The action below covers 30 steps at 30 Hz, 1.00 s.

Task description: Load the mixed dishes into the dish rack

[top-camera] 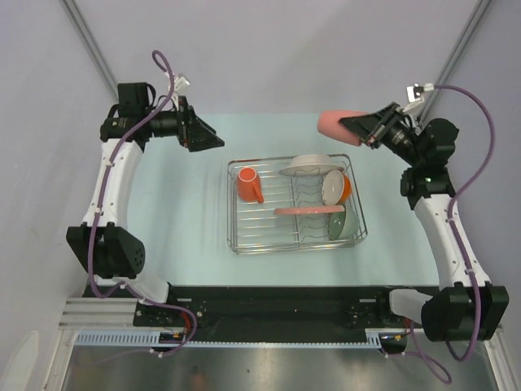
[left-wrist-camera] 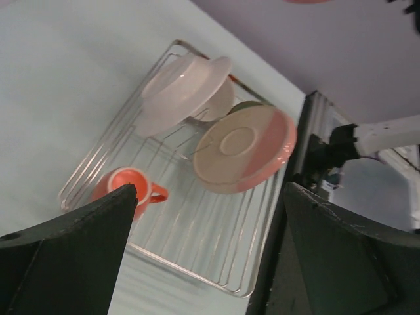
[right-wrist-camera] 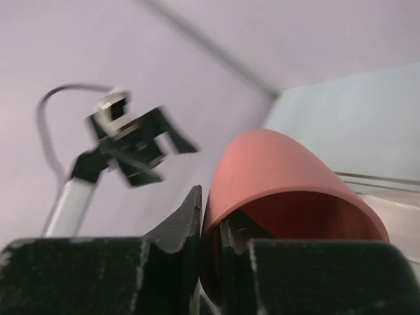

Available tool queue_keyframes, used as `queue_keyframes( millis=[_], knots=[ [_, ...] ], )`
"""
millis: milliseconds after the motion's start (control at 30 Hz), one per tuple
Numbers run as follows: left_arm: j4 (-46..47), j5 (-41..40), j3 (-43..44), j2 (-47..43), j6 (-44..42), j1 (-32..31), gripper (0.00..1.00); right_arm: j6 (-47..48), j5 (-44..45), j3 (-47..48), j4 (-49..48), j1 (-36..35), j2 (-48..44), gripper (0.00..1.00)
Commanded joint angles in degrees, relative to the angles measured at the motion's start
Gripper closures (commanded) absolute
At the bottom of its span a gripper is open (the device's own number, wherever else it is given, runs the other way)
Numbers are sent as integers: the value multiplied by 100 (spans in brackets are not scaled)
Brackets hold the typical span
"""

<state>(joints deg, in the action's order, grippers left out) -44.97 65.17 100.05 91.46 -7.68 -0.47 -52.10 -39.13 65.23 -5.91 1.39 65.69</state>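
Observation:
My right gripper (top-camera: 353, 129) is shut on the rim of the pink tumbler (top-camera: 334, 123), holding it on its side in the air behind the rack's back right corner. In the right wrist view one finger sits inside the tumbler (right-wrist-camera: 282, 170) and one outside. The silver dish rack (top-camera: 233, 213) holds the orange mug (top-camera: 249, 185), white plate (top-camera: 309, 165), pink plate (top-camera: 308, 210), orange-and-white bowl (top-camera: 335, 187) and pale green bowl (top-camera: 339, 221). My left gripper (top-camera: 213, 140) hangs open and empty behind the rack's left, looking down on the mug (left-wrist-camera: 125, 187) and plates.
A black rail (top-camera: 277, 297) with both arm bases runs along the near edge. Grey walls with slanted frame struts close in the back and sides. The left arm (right-wrist-camera: 131, 141) shows blurred in the right wrist view.

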Motion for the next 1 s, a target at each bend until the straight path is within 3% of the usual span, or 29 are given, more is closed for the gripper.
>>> queue_keyframes(
  millis=[0, 133, 167, 200, 233, 267, 300, 433, 733, 967],
  knots=[
    [505, 1691, 50, 74, 730, -41, 0, -2126, -1790, 25, -3482, -708, 443, 100],
    [2470, 2149, -573, -206, 2513, -41, 0, -3927, -1975, 25, -6197, -1228, 1285, 100],
    [3824, 2210, -1001, -268, 3031, -41, 0, -4183, -1958, 33, -6994, -1385, 1410, 100],
    [4577, 2211, -1214, -321, 4193, -41, 0, -4508, -1966, 33, -7237, -1465, 1542, 100],
    [5411, 2202, -1425, -365, 4805, -50, 0, -4563, -1993, 42, -7370, -1570, 1787, 100],
    [6803, 2185, -1697, -374, 5881, -58, 0, -4564, -2036, 42, -7493, -1780, 1876, 100],
    [7322, 2185, -1778, -331, 6266, -102, 0, -4520, -2054, 42, -7486, -1904, 1964, 100],
    [8161, 2079, -1752, -164, 7051, -199, 0, -4047, -1931, 51, -7127, -2248, 2298, 100],
    [10576, 1912, -2121, 38, 8853, -357, 0, -4344, -1729, 270, -7425, -2310, 3090, 100],
    [11107, 1693, -2481, 311, 9338, -656, 0, -4493, -1588, 631, -7582, -2468, 3608, 100]
  ],
)
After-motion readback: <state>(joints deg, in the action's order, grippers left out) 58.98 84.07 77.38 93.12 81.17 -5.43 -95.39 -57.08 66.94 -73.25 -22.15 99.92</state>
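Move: The pink cup, already in the right fingers, has its middle about 5 cm to the left of that hand; the open left gripper it is being brought to is some 42 cm to the left, level fore and aft, about 5 cm lower. From the left hand the cup lies about 37 cm to the right and 5 cm higher. Down in the rack, the orange mug is about 10 cm right of the left hand, 8 cm ahead and 28 cm below; the white dish sits roughly 11 cm left of the right hand, 17 cm ahead and 32 cm below. Leftward, high over the rack, the right hand carries the pink cup some 18 cm towards the left gripper, bowing back and up before easing forward and down, and swings about 50 degrees counter-clockwise while keeping its grip. The left hand, fingers still wide open, comes to meet the cup, shifting about 5 cm each right, back and up and turning clockwise. ##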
